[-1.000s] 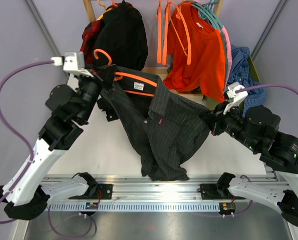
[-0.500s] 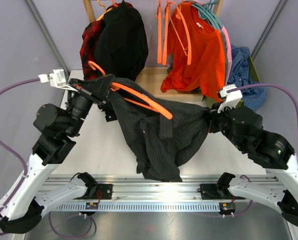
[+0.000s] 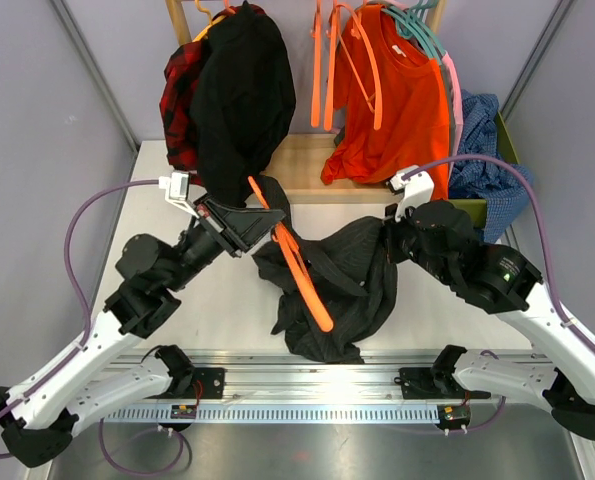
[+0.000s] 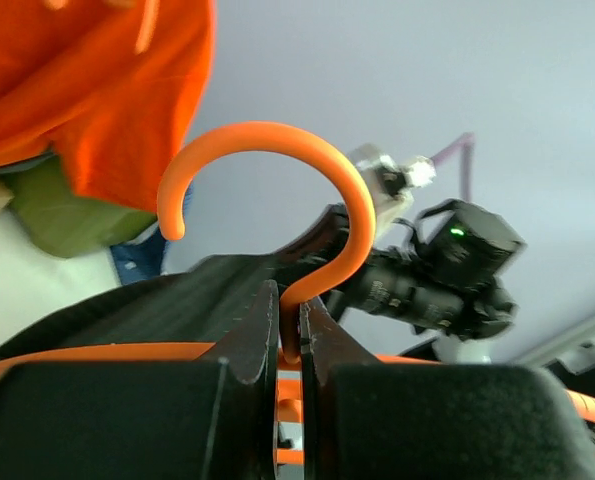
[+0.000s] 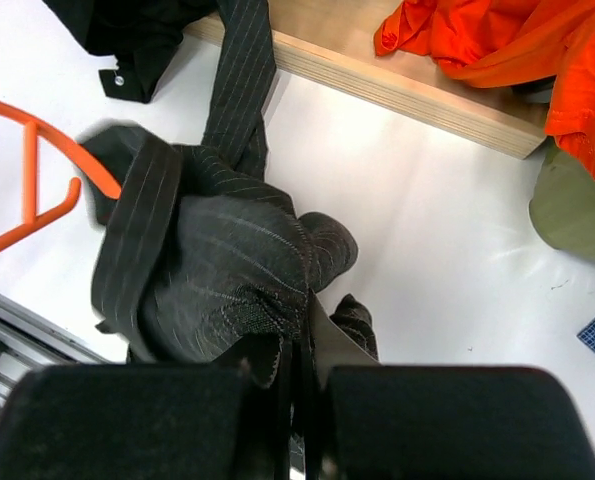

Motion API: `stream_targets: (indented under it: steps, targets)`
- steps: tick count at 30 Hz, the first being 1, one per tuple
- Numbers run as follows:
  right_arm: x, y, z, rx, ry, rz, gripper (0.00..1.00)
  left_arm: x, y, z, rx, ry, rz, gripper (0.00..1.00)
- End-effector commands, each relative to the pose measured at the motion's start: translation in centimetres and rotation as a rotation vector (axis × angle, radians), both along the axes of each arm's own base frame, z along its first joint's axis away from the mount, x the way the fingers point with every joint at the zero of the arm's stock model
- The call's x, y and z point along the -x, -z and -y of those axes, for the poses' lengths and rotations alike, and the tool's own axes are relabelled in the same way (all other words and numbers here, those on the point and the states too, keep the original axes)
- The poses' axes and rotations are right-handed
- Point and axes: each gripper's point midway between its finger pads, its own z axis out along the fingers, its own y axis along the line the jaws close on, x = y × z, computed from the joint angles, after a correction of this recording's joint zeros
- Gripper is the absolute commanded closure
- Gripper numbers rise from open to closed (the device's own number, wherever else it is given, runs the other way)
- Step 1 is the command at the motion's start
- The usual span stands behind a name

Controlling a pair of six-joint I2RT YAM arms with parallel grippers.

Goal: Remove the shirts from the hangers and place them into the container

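Observation:
My left gripper point(image 3: 269, 230) point(image 4: 289, 302) is shut on the neck of an orange hanger point(image 3: 302, 275) just below its hook point(image 4: 277, 135). The hanger slants down across the dark charcoal pinstriped shirt point(image 3: 342, 285), which lies bunched on the table. One end of the hanger shows bare in the right wrist view point(image 5: 37, 190). The right gripper point(image 3: 392, 240) point(image 5: 303, 350) is shut on a fold of that shirt point(image 5: 227, 270). The olive-green container point(image 3: 504, 140) point(image 5: 567, 205) stands at the right with a blue-and-white checked shirt point(image 3: 482, 140) in it.
Above the pale wooden rack base point(image 3: 302, 165) hang a black shirt point(image 3: 242, 90), a red-black plaid one point(image 3: 180, 100) and an orange tee point(image 3: 402, 110). Bare orange hangers point(image 3: 352, 60) and teal and pink ones point(image 3: 442, 60) hang there too.
My left gripper has swung down and right to the table's middle with the hanger, which now slants steeply. The right gripper has moved left, and the pinstriped shirt has bunched between them.

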Motion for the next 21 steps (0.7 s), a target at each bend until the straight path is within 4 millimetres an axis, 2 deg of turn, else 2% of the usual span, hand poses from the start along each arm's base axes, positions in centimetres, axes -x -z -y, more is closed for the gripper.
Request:
stream_targets:
  steps: [1, 2, 3, 4, 5, 6, 7, 8, 10, 11, 13, 17, 21]
  targets:
    - [-0.2, -2.6, -0.4, -0.057, -0.015, 0.059, 1.0, 2.8, -5.1, -1.8, 0.15, 0.045, 0.154, 1.0]
    - [-0.1, -2.6, -0.6, -0.064, -0.02, 0.052, 0.96, 2.4, -4.8, -1.8, 0.108, 0.02, 0.14, 1.0]
    - [-0.1, -2.5, -0.8, -0.066, -0.029, 0.044, 0.76, 1.5, -4.4, -2.0, 0.066, -0.031, 0.129, 1.0]
    - [0.2, -2.7, -0.9, -0.071, -0.043, 0.036, 0.48, 0.4, -3.5, -2.1, -0.021, -0.092, 0.155, 1.0]
    - [0.4, -2.9, -1.0, -0.076, -0.053, 0.034, 0.29, -0.5, -1.3, -2.0, -0.118, -0.121, 0.11, 1.0]
    - [0.6, -3.1, -1.1, -0.081, -0.069, 0.035, 0.18, -1.8, -0.4, -1.9, -0.177, -0.166, 0.098, 1.0]
    - [1.2, -3.7, -1.3, -0.099, -0.102, 0.034, 0.14, -2.4, 0.7, -1.8, -0.263, -0.185, 0.129, 1.0]
    - [1.5, -4.1, -1.4, -0.106, -0.115, 0.035, 0.13, -2.8, 2.4, -1.5, -0.337, -0.183, 0.107, 1.0]
    - [2.3, -5.0, -1.5, -0.129, -0.153, 0.038, 0.13, -4.0, 4.1, -0.7, -0.46, -0.18, 0.123, 1.0]
    - [2.6, -5.4, -1.5, -0.138, -0.164, 0.037, 0.13, -4.3, 5.6, -0.4, -0.526, -0.163, 0.102, 1.0]
    - [3.1, -6.0, -1.4, -0.145, -0.185, 0.037, 0.13, -5.0, 6.9, 0.4, -0.617, -0.136, 0.115, 1.0]
    - [4.2, -6.7, -1.4, -0.159, -0.228, 0.028, 0.14, -5.8, 9.9, 0.0, -0.754, -0.129, 0.099, 1.0]
    - [5.2, -6.9, -1.7, -0.175, -0.276, 0.008, 0.14, -7.1, 11.5, -0.6, -0.8, -0.129, 0.065, 1.0]
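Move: My right hand still grips a raised end of the dark striped shirt; the shirt's bulk is about 12 cm to its left, 4 cm ahead and some 23 cm below. The orange hanger, already bare in my left fingers, is roughly 20 cm left of my right hand, 5 cm back and 8 cm higher; the green container is some 30 cm ahead and 30 cm right, 20 cm lower. From my left hand the striped shirt lies about 12 cm right, 7 cm ahead and 31 cm below, and the hanging black shirt 28 cm ahead, 8 cm left, 12 cm lower. I open my right fingers wide to let go of the striped shirt, then lift clear, about 6 cm up and 4 cm back. Keeping its grip on the hanger's neck, my left hand rises slightly, then swings down towards the shirt, ending about 13 cm lower and 6 cm farther forward, rolling some 45 degrees so its fingers tip from slightly up to slightly down. ##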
